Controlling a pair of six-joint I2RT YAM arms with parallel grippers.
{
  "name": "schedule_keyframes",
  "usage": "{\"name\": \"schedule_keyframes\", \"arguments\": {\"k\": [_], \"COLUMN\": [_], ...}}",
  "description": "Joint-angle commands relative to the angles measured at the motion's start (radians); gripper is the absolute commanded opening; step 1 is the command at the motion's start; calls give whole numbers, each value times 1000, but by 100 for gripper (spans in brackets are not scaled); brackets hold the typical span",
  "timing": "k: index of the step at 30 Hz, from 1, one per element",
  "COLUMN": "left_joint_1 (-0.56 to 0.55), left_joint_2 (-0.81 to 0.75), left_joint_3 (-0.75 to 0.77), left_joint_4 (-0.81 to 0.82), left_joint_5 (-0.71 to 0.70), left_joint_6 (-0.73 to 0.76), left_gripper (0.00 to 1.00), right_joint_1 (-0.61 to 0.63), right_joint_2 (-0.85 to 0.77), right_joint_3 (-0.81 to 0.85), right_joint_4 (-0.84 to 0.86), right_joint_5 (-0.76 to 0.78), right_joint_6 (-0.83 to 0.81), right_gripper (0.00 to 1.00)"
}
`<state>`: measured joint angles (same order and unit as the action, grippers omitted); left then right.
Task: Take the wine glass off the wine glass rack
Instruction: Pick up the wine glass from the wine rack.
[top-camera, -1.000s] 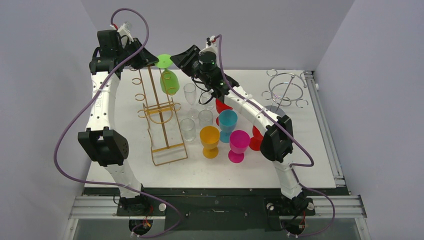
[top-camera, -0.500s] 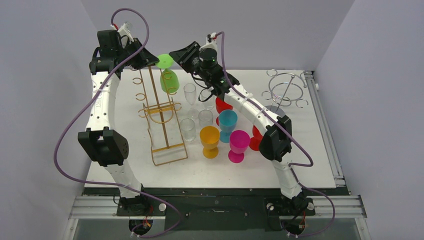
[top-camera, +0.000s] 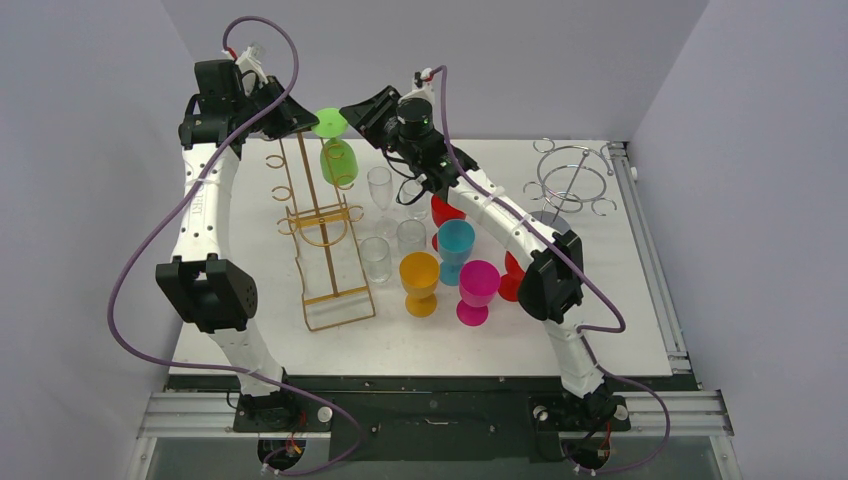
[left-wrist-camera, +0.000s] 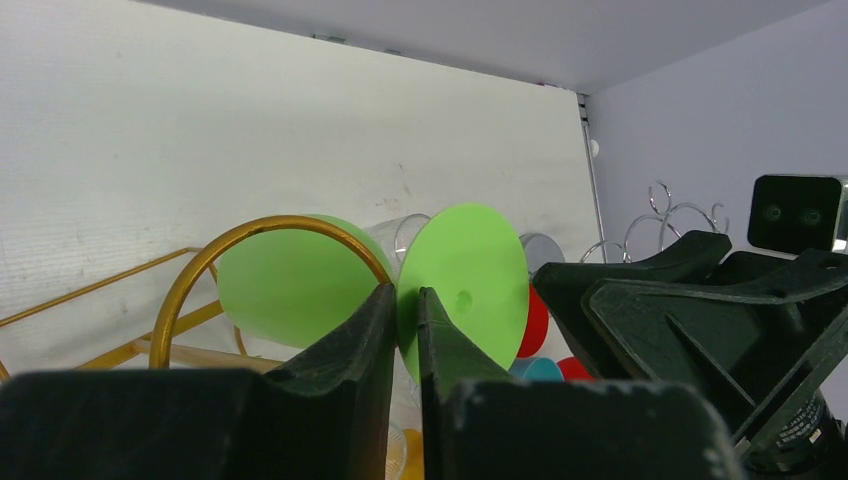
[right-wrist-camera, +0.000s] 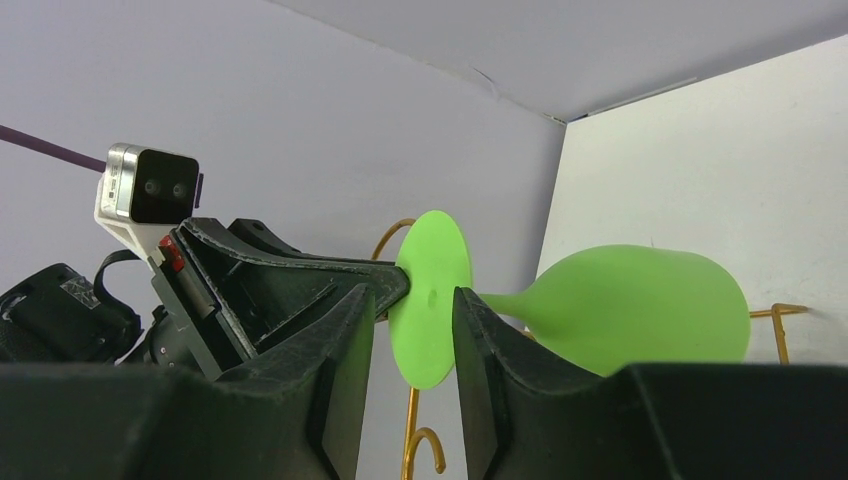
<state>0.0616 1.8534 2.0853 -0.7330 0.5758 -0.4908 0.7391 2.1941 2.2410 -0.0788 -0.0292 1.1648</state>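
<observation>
A green wine glass (top-camera: 339, 163) is held upside down beside the top of the gold wire rack (top-camera: 325, 240), its bowl outside the gold rings (left-wrist-camera: 200, 275). My left gripper (top-camera: 300, 118) is shut on the edge of the glass's round foot (left-wrist-camera: 480, 270), pinching it from the left. My right gripper (top-camera: 354, 110) comes from the right and stands open, one finger on each face of the same foot (right-wrist-camera: 432, 300). A gap shows between its left finger and the disc. The bowl (right-wrist-camera: 640, 305) lies beyond its right finger.
On the white table right of the rack stand clear glasses (top-camera: 377, 258), an orange goblet (top-camera: 419, 280), a teal one (top-camera: 455, 245), a pink one (top-camera: 478, 290) and red ones (top-camera: 445, 212). A silver wire rack (top-camera: 570, 180) stands at the back right.
My right gripper has narrowed a little. The left gripper has tightened on the foot. The glass stays held in my left gripper.
</observation>
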Motion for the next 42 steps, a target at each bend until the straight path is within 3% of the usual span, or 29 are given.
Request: {"name": "schedule_keyframes", "arguments": {"k": [1, 19, 30, 37, 42], "left_joint_1": [-5, -3, -3, -3, -2], "left_joint_2": [1, 4, 4, 0, -3], "left_joint_3": [-21, -22, -23, -24, -19], "left_joint_4": [-99, -100, -99, -98, -101], "left_joint_5": [-8, -7, -7, -7, -9], "left_joint_6": [31, 31, 31, 31, 31], "left_gripper": [7, 7, 7, 7, 10], "right_joint_1": [-6, -7, -6, -7, -9], "right_joint_2": [-17, -19, 25, 22, 18], "right_joint_3": [-7, -33, 3, 2, -1], "right_joint_4": [17, 38, 69, 103, 115], "right_joint_5": [18, 3, -69, -76, -79], "right_joint_6": [-5, 8, 57, 80, 114], "right_gripper": [32, 32, 22, 4, 0]}}
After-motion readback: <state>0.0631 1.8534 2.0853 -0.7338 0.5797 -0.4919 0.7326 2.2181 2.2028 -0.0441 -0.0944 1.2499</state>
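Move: The green wine glass hangs upside down, its foot centred about 3 cm left of the right hand, 1 cm ahead and 2 cm below; its bowl is some 3 cm left, 3 cm back and 11 cm below. The rack's post top is about 10 cm left and 4 cm back. The left hand already grips the foot's left rim, the foot's middle some 3 cm to its right, 1 cm ahead and 1 cm below. The right hand sinks about 2 cm, then shuts on the foot's right rim while the left keeps hold. ##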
